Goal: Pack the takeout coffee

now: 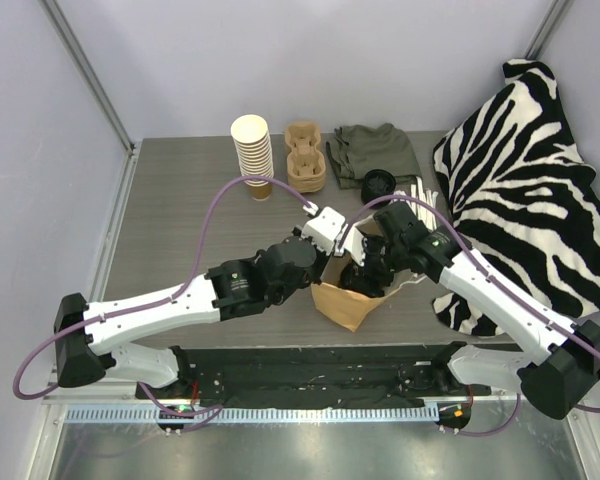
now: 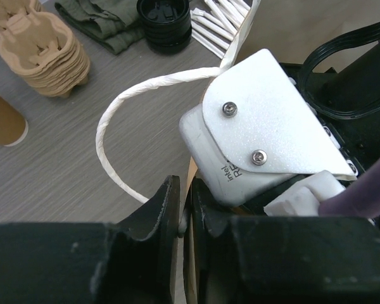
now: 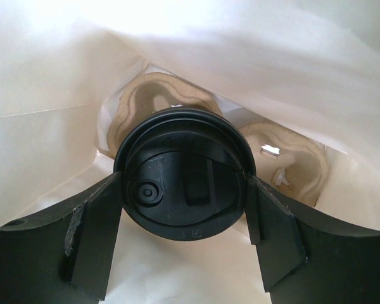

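Observation:
The takeout coffee [image 3: 177, 183] shows as a round black lid seen from above, deep inside the brown paper bag [image 1: 345, 305]. It is held above a moulded pulp cup carrier [image 3: 284, 149] at the bag's bottom. My right gripper [image 3: 185, 190] reaches down into the bag [image 3: 50, 145], and both fingers press the lid's sides. In the top view the right gripper [image 1: 365, 272] is half hidden by the bag's mouth. My left gripper [image 2: 185, 190] pinches the bag's upper edge where the white twisted handle [image 2: 111, 120] is fixed, with only a sliver between the jaws. It sits at the bag's left rim [image 1: 332, 240].
At the back stand a tall stack of lidless cups [image 1: 252, 150], a pile of pulp carriers [image 1: 304, 157], a green cloth [image 1: 372, 150], loose black lids [image 1: 378, 182] and white sticks [image 2: 218, 22]. A zebra cloth [image 1: 525, 180] covers the right side.

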{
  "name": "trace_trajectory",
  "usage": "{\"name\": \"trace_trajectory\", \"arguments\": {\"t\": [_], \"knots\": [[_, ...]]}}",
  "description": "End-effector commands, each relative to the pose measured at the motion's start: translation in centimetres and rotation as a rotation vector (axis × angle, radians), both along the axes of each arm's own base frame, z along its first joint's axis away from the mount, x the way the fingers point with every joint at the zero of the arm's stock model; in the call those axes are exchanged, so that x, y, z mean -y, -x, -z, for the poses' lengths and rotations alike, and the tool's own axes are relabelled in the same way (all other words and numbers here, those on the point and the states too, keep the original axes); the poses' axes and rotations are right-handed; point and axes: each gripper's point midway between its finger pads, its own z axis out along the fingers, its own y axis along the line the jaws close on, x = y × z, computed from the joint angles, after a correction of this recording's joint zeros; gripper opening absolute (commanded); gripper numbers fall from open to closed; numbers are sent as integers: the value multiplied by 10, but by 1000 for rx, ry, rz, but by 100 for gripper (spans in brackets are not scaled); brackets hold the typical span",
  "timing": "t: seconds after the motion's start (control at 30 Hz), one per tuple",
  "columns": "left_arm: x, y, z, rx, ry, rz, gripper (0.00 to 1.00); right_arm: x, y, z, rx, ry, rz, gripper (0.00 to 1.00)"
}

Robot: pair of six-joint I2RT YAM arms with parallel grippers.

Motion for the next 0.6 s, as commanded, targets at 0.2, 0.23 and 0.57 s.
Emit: {"name": "trace_trajectory", "arguments": {"t": [0.2,0.23,0.57], "knots": [[14,7,-37,72,135,85,29,18,12,14,-16,97,-26,32],[14,8,-45,95,151,101,29,18,11,15,-13,98,-25,31],[0,9,-50,138,102,125,42,26,10,14,42,112,-32,24]]}}
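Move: At the left fingertips is the paper bag's left rim, barely held. The black-lidded cup is some 8 cm to that hand's right, 3 cm back and 10 cm lower; on the table about 23 cm below, the black lid stack stands roughly 18 cm ahead and 12 cm right, the tray stack 27 cm ahead and 4 cm left. The right fingers grip the cup; the cup tray on the bag's floor lies about 8 cm below, 3 cm ahead and 2 cm left. Letting go of the bag's rim, the left fingers go on opening, from a narrow slit to over a third of their range, while the hand first waits, then eases back and up about 1 cm each with a slight clockwise turn, some 5 degrees, the rim still between the spread pads. The right hand stays down inside the bag, keeping its grip around the lidded cup. ##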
